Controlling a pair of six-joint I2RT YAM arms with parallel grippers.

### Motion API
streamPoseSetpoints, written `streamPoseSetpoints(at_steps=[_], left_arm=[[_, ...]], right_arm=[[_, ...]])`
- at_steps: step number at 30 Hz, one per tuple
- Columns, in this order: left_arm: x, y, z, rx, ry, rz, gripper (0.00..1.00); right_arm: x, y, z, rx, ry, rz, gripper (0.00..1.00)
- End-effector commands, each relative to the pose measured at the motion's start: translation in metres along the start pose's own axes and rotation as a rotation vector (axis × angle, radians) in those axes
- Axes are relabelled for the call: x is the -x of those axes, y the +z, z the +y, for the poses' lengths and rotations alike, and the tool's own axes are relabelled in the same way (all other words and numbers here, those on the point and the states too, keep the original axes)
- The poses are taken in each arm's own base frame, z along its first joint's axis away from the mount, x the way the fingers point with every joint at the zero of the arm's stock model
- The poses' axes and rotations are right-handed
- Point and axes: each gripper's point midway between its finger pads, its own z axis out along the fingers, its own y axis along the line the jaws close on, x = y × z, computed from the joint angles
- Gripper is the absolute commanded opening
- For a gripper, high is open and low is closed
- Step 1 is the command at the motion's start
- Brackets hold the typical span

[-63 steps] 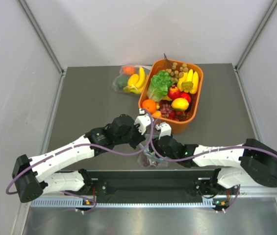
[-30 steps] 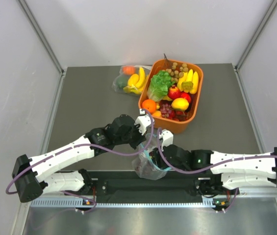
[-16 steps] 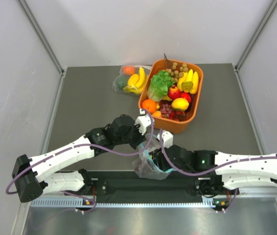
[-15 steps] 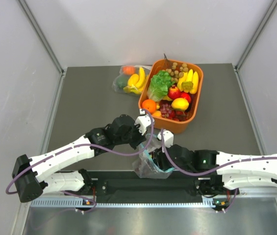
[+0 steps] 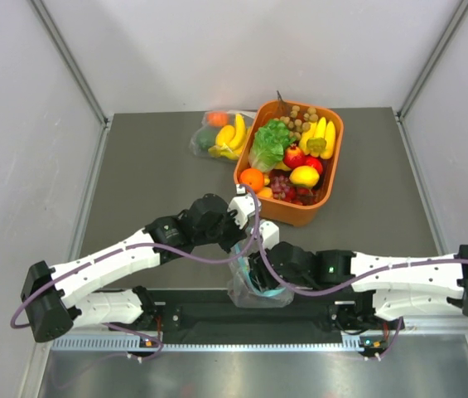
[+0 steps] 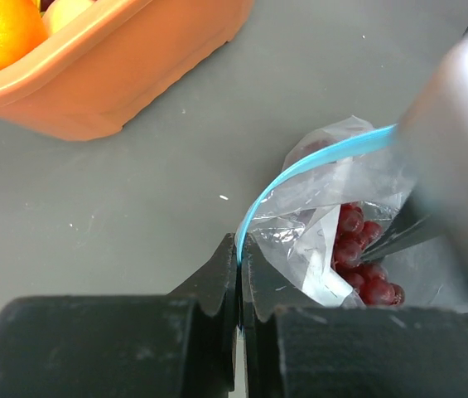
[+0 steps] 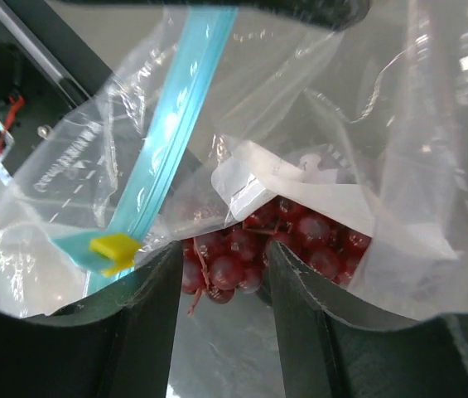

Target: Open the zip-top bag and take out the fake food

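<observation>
The zip-top bag (image 5: 250, 290) hangs at the table's near edge, clear and crinkled, mouth open. My left gripper (image 6: 238, 249) is shut on its teal zip strip (image 6: 300, 170) and holds that edge up. The fake food inside is a bunch of dark red grapes (image 7: 300, 240). My right gripper (image 7: 224, 253) reaches into the mouth, and its two fingers are parted at the grapes. A yellow slider (image 7: 116, 249) sits on the strip (image 7: 167, 141) by the left finger. In the top view the right gripper (image 5: 258, 278) is buried in the bag just below the left gripper (image 5: 240, 247).
An orange basket (image 5: 335, 157) full of plastic fruit and lettuce stands behind the grippers, its near wall (image 6: 118, 75) close to the left wrist. A second clear bag with bananas (image 5: 221, 137) lies left of the basket. The table's front edge and arm bases are right under the bag.
My right gripper has moved up and toward the table's near edge, and the bag has bulged round it. The left arm has kept its hold without moving.
</observation>
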Motion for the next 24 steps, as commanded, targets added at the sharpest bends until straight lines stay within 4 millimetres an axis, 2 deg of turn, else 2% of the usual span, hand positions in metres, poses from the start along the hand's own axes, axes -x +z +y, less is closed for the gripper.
streamPoseSetpoints(at_steps=[1, 5, 11, 13, 14, 20, 23, 24], left_arm=[[0.014, 0.001, 0.004, 0.017, 0.014, -0.041, 0.01], [0.014, 0.0, 0.004, 0.014, 0.014, -0.042, 0.01], [0.015, 0.0, 0.005, 0.017, 0.014, -0.044, 0.01], [0.015, -0.001, 0.004, 0.014, 0.015, -0.047, 0.01], [0.015, -0.001, 0.004, 0.014, 0.015, -0.047, 0.01], [0.014, 0.0, 0.004, 0.014, 0.014, -0.041, 0.01], [0.014, 0.0, 0.004, 0.014, 0.014, -0.041, 0.01], [0.014, 0.0, 0.004, 0.014, 0.014, -0.042, 0.01]], right_arm=[[-0.005, 0.005, 0.014, 0.043, 0.007, 0.021, 0.46], [-0.023, 0.012, 0.01, 0.037, 0.024, 0.066, 0.46], [-0.041, 0.011, 0.0, 0.016, 0.056, 0.099, 0.47], [-0.043, 0.011, 0.002, 0.035, 0.073, 0.097, 0.49], [-0.05, 0.012, 0.001, 0.037, 0.076, 0.108, 0.51], [-0.053, 0.018, 0.013, 0.081, 0.097, 0.092, 0.67], [-0.054, 0.022, 0.024, 0.105, 0.097, 0.103, 0.72], [-0.06, 0.023, 0.026, 0.1, 0.094, 0.123, 0.73]])
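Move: The grapes lie deep in the open bag, about 6 cm below the right hand, 2 cm to its left and 1 cm ahead. The yellow zip slider is some 4 cm back and 3 cm left of that hand, nearly level with it; the white label is about 4 cm ahead, 4 cm left and 5 cm down. From the left hand, pinching the rim, the grapes are roughly 8 cm back, 5 cm right and 10 cm below. The right hand sinks about 5 cm deeper into the bag towards the grapes, easing some 2 cm back as it goes and tipping its fingers slightly further down. As the descent slows to a stop, its fingers spread from about half to nearly three-quarters open, one on each side of the near grapes, while the left hand keeps its pinch on the blue-edged rim almost in place. ##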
